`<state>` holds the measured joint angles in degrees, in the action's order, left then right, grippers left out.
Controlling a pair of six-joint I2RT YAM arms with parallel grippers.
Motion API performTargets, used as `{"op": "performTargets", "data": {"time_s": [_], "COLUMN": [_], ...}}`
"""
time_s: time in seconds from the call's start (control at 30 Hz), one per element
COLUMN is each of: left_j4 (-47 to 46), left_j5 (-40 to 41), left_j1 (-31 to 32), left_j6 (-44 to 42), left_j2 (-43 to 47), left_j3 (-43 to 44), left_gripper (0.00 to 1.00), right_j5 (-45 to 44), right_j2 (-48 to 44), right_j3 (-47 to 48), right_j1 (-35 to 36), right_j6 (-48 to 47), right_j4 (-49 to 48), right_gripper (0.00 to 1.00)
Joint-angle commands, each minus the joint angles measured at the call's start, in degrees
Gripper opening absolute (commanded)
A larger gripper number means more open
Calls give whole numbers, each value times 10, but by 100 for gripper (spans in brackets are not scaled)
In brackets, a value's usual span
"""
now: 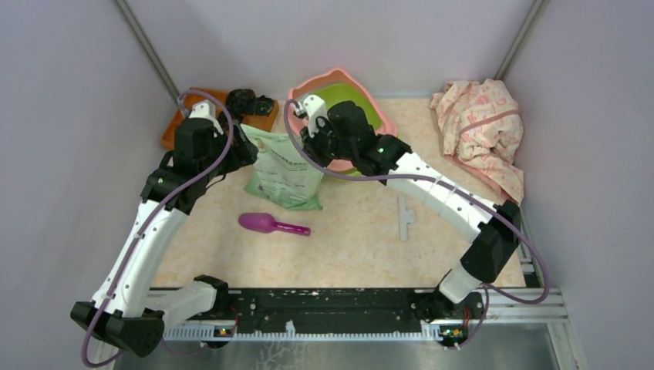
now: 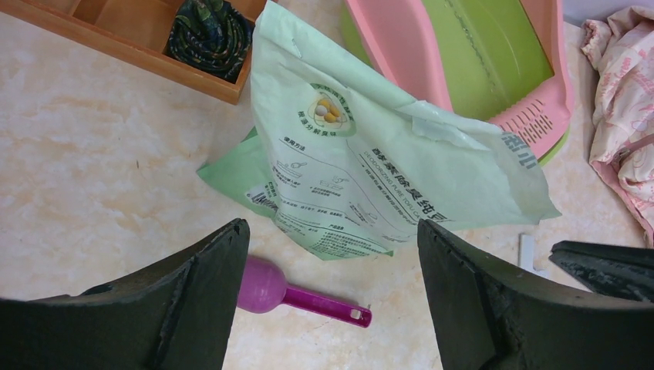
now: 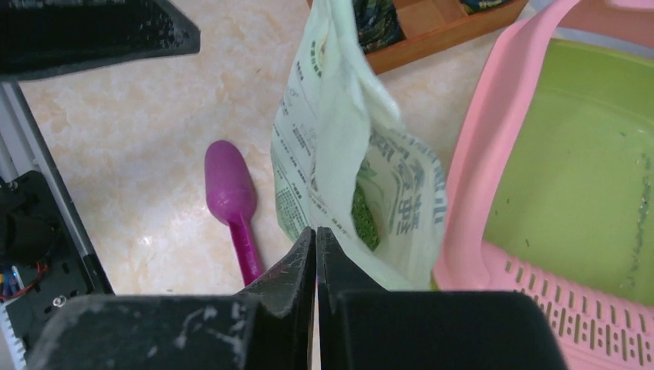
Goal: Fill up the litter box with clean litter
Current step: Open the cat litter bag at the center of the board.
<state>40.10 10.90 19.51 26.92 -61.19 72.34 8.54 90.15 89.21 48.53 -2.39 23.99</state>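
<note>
The litter box (image 1: 382, 116) stands at the back, a lime green basin (image 3: 571, 177) with a pink rim (image 2: 401, 54) and a slotted grate (image 3: 571, 316); only a few specks lie in it. The pale green bag (image 1: 281, 169) leans against its left side, mouth agape, with dark green litter (image 3: 362, 220) showing inside. My right gripper (image 3: 316, 231) is shut, its tips just at the bag's mouth edge, with nothing visibly pinched. My left gripper (image 2: 332, 227) hangs open beside the bag's upper left edge.
A purple scoop (image 1: 270, 224) lies on the table in front of the bag. An orange-brown wooden tray (image 1: 173, 131) with a dark bundle (image 2: 210, 35) sits at the back left. A pink patterned cloth (image 1: 482, 131) lies at the right, a white strip (image 1: 404, 216) near the middle.
</note>
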Motion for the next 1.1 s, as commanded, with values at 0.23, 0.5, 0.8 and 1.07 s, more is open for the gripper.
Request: {"op": "performTargets", "data": {"time_s": [0.23, 0.5, 0.8, 1.07], "left_j4": [-7, -11, -12, -13], "left_j5": [-5, -5, -5, -5], "left_j1": [-1, -1, -2, -2], "left_j6": [-8, -6, -8, -8], "left_j2": [-1, 0, -3, -4], "left_j3": [10, 2, 2, 1], "left_gripper": [85, 85, 85, 85], "right_j5": [46, 52, 68, 79], "right_j2": [41, 92, 106, 91], "right_j3": [95, 114, 105, 76], "right_j1": [-31, -49, -60, -70], "right_j6": [1, 1, 5, 14], "right_j4": [-2, 12, 2, -17], "right_gripper": [0, 0, 0, 0]}}
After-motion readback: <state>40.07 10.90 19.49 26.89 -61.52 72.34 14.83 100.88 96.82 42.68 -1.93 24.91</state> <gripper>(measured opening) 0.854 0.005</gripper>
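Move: The bag's mouth slants from far left to near right; its middle lies about 6 cm ahead of the right hand, 8 cm to its left and 4 cm lower. From that hand the litter box is some 15 cm ahead, 8 cm right and 24 cm down, and the purple scoop about 8 cm back, 9 cm left and 28 cm down. From the left hand the mouth's middle is about 6 cm ahead, 7 cm right and 4 cm lower. Forward goes the right hand, about 5 cm in all with its fingers kept shut, first rising a little, then dipping 4 to 5 cm from the top of that arc onto the right end of the bag's mouth. The fingertips come in between the two panels against the printed near one, the wrist tipping slightly down, and there the hand stops. ##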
